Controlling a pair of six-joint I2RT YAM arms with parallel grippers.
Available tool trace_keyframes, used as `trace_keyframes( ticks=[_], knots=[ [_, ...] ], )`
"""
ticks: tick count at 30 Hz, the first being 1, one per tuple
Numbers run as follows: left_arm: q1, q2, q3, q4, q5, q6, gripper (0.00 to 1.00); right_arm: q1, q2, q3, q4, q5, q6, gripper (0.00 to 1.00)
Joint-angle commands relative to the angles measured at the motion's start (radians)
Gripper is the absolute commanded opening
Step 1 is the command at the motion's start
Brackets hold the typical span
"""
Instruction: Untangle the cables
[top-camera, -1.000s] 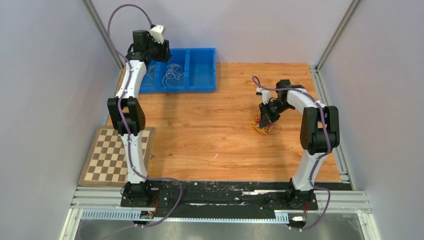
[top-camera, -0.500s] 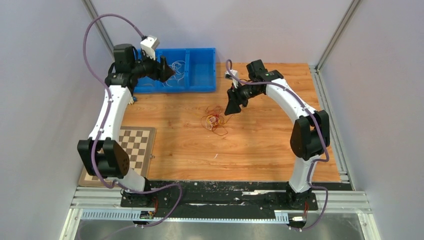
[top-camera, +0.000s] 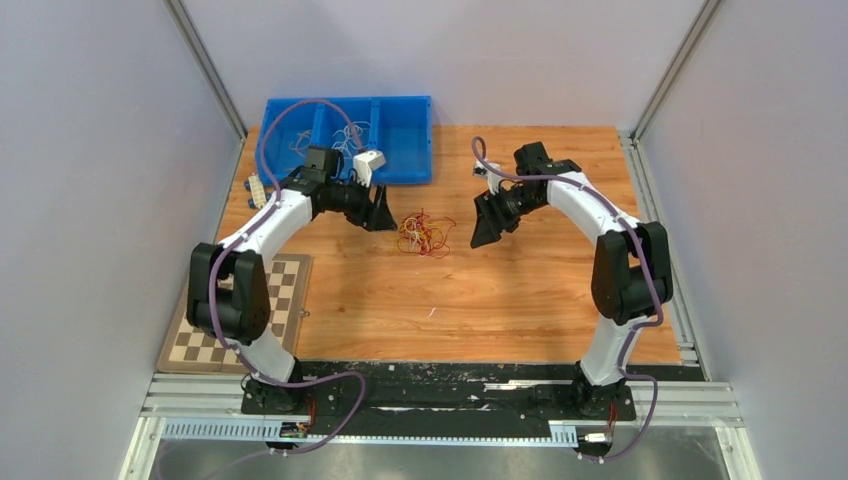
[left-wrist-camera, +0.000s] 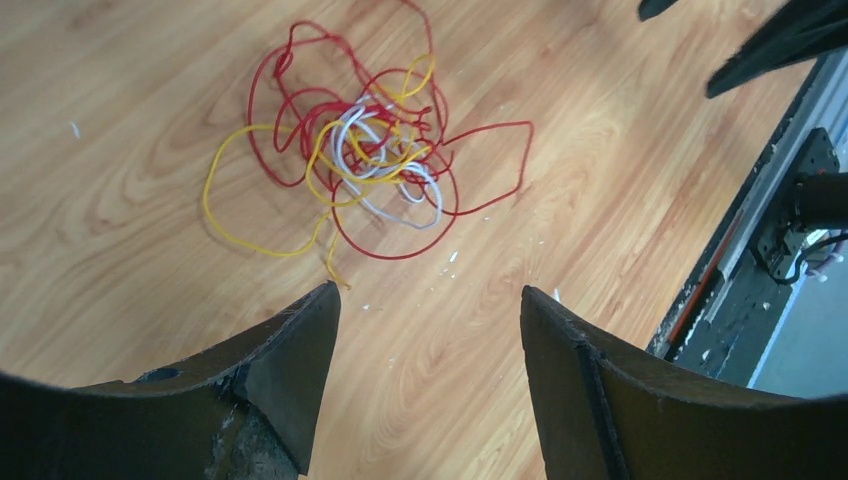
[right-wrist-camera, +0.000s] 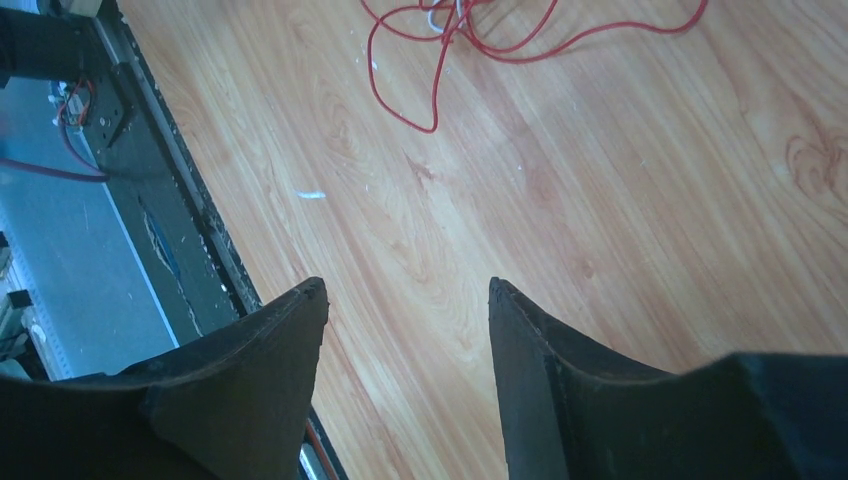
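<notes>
A tangle of thin red, yellow and white cables (top-camera: 424, 234) lies on the wooden table between the two arms. In the left wrist view the cables (left-wrist-camera: 365, 150) lie just beyond my fingertips. My left gripper (top-camera: 383, 219) stands open just left of the tangle, with nothing between its fingers (left-wrist-camera: 300, 345). My right gripper (top-camera: 483, 233) hangs open to the right of the tangle, a short gap away, and holds nothing. Only red and white loops of the cables (right-wrist-camera: 480, 40) show at the top of the right wrist view. More pale cables (top-camera: 345, 135) lie in the blue bin.
A blue divided bin (top-camera: 410, 130) stands at the back left of the table. A chessboard (top-camera: 285, 295) lies at the front left, partly under the left arm. Small white connectors (top-camera: 255, 190) sit by the left edge. The black base rail (top-camera: 440, 385) runs along the front.
The tangle has been carried from the right side to the table's middle and let go. The right gripper has opened and drawn back right. The left arm has swung from the bin down beside the tangle.
</notes>
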Motion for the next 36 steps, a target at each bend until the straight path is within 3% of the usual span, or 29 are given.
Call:
trace_keyframes(
  ticks=[1, 11, 19, 21, 22, 23, 26, 28, 31, 36],
  knots=[
    [0.01, 0.087, 0.031, 0.068, 0.019, -0.069, 0.74, 0.028, 0.029, 0.013, 0.127, -0.001, 0.106, 0.6],
    [-0.048, 0.309, 0.161, 0.149, 0.013, -0.17, 0.66, 0.133, 0.197, 0.132, 0.213, 0.033, 0.204, 0.62],
    [-0.078, 0.396, 0.206, 0.153, 0.018, -0.184, 0.62, 0.181, 0.326, 0.198, 0.283, 0.122, 0.256, 0.61],
    [-0.078, 0.41, 0.213, 0.157, 0.017, -0.192, 0.5, 0.187, 0.345, 0.208, 0.294, 0.14, 0.26, 0.55],
    [-0.079, 0.413, 0.216, 0.158, 0.014, -0.198, 0.39, 0.187, 0.35, 0.208, 0.296, 0.152, 0.26, 0.51],
    [-0.078, 0.409, 0.22, 0.158, 0.009, -0.201, 0.34, 0.188, 0.352, 0.205, 0.297, 0.167, 0.257, 0.42],
    [-0.075, 0.341, 0.202, 0.16, 0.009, -0.198, 0.09, 0.187, 0.318, 0.161, 0.294, 0.224, 0.219, 0.04],
    [-0.066, 0.264, 0.156, 0.158, 0.015, -0.187, 0.0, 0.187, 0.266, 0.1, 0.289, 0.285, 0.18, 0.0],
    [-0.034, 0.156, 0.11, 0.139, 0.034, -0.169, 0.0, 0.18, 0.17, -0.009, 0.288, 0.384, 0.1, 0.0],
    [0.121, -0.01, 0.1, 0.063, 0.057, -0.148, 0.0, 0.124, 0.019, -0.171, 0.284, 0.523, 0.004, 0.0]
  ],
)
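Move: The cable tangle's middle lies about 8 cm to the left hand's right, 1 cm ahead and 11 cm below. From the right hand it is some 12 cm left, 2 cm ahead and 11 cm below; a small white scrap lies about 11 cm left, 13 cm back. The blue bin's middle is roughly 18 cm ahead of the left hand and 7 cm to its left. Both hands sink some 10 cm, pinch the tangle's cables, then the left lifts 8, the right draws rightward. ##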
